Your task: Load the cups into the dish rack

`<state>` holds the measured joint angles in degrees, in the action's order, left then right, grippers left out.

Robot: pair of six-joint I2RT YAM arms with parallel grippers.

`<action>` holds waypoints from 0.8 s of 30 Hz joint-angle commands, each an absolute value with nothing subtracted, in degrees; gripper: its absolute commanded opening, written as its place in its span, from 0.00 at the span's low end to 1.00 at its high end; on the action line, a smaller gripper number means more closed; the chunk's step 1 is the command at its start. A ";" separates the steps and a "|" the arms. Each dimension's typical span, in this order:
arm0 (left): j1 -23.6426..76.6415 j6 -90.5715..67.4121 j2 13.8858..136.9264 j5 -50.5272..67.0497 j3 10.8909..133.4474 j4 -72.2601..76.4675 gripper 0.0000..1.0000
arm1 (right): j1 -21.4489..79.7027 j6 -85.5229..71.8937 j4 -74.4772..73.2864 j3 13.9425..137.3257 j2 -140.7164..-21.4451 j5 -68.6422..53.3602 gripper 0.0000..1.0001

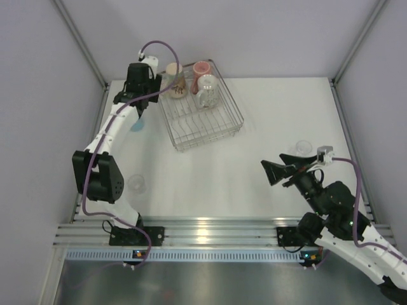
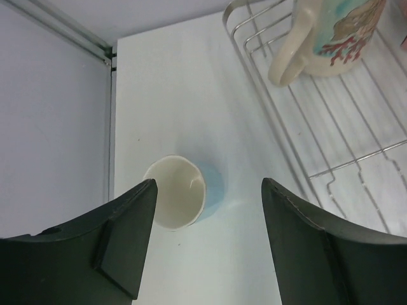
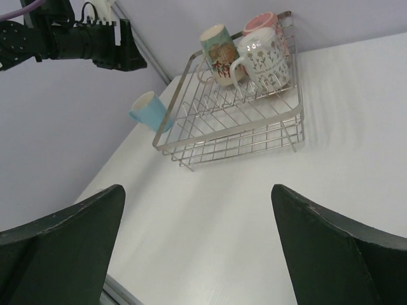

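A light blue cup (image 2: pixel 194 189) with a cream inside stands upright on the table, just left of the dish rack (image 2: pixel 287 136). My left gripper (image 2: pixel 208 185) hangs open above it, apart from it, with the cup nearer the left finger. In the top view the blue cup (image 1: pixel 136 126) peeks out under the left gripper (image 1: pixel 141 107). The dish rack (image 1: pixel 198 122) holds a cream patterned mug (image 1: pixel 175 80), a pink cup (image 1: pixel 201 68) and a pale handled mug (image 1: pixel 206 93) at its far end. My right gripper (image 1: pixel 270 170) is open and empty over bare table.
A clear glass tumbler (image 1: pixel 137 184) stands at the near left beside the left arm. Another tumbler (image 1: pixel 304 147) stands at the right, close to the right wrist. Walls and metal frame posts bound the table on the left, right and back.
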<state>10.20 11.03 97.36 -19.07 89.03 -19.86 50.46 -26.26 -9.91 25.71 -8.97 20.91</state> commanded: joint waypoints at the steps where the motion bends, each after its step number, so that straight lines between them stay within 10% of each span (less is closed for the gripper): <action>1: 5.20 14.32 95.44 -8.53 88.50 -22.32 0.72 | 50.36 -27.16 -10.54 27.95 -7.56 19.34 1.00; 24: 1.50 -28.10 94.92 -32.60 93.42 -33.82 0.70 | 50.36 -25.58 -13.88 29.88 -8.43 19.78 0.99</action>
<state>1.72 -16.45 96.99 -29.04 89.25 -29.45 50.46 -25.58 -13.45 27.16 -7.29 19.97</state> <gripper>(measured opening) 0.699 0.993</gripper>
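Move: About 10 cm to the left of the empty left hand, roughly level with it fore and aft and some 20 cm below, the blue cup stands on the table. The seashell mug in the rack is about 10 cm ahead, 9 cm to the right and 13 cm down; the flowered mug lies some 6 cm ahead and 20 cm to the right, 13 cm down. From the right hand, the blue cup is some 32 cm ahead, 52 cm left and 22 cm down. Swinging left away from the rack by about 8 cm, the left hand comes over the blue cup, drawing back some 3 cm and sinking about 2 cm, the drop coming early. Later the wrist turns about 30 degrees counter-clockwise while its left side tips down some 15 degrees. The fingers stay open, well above the cup and touching nothing. ##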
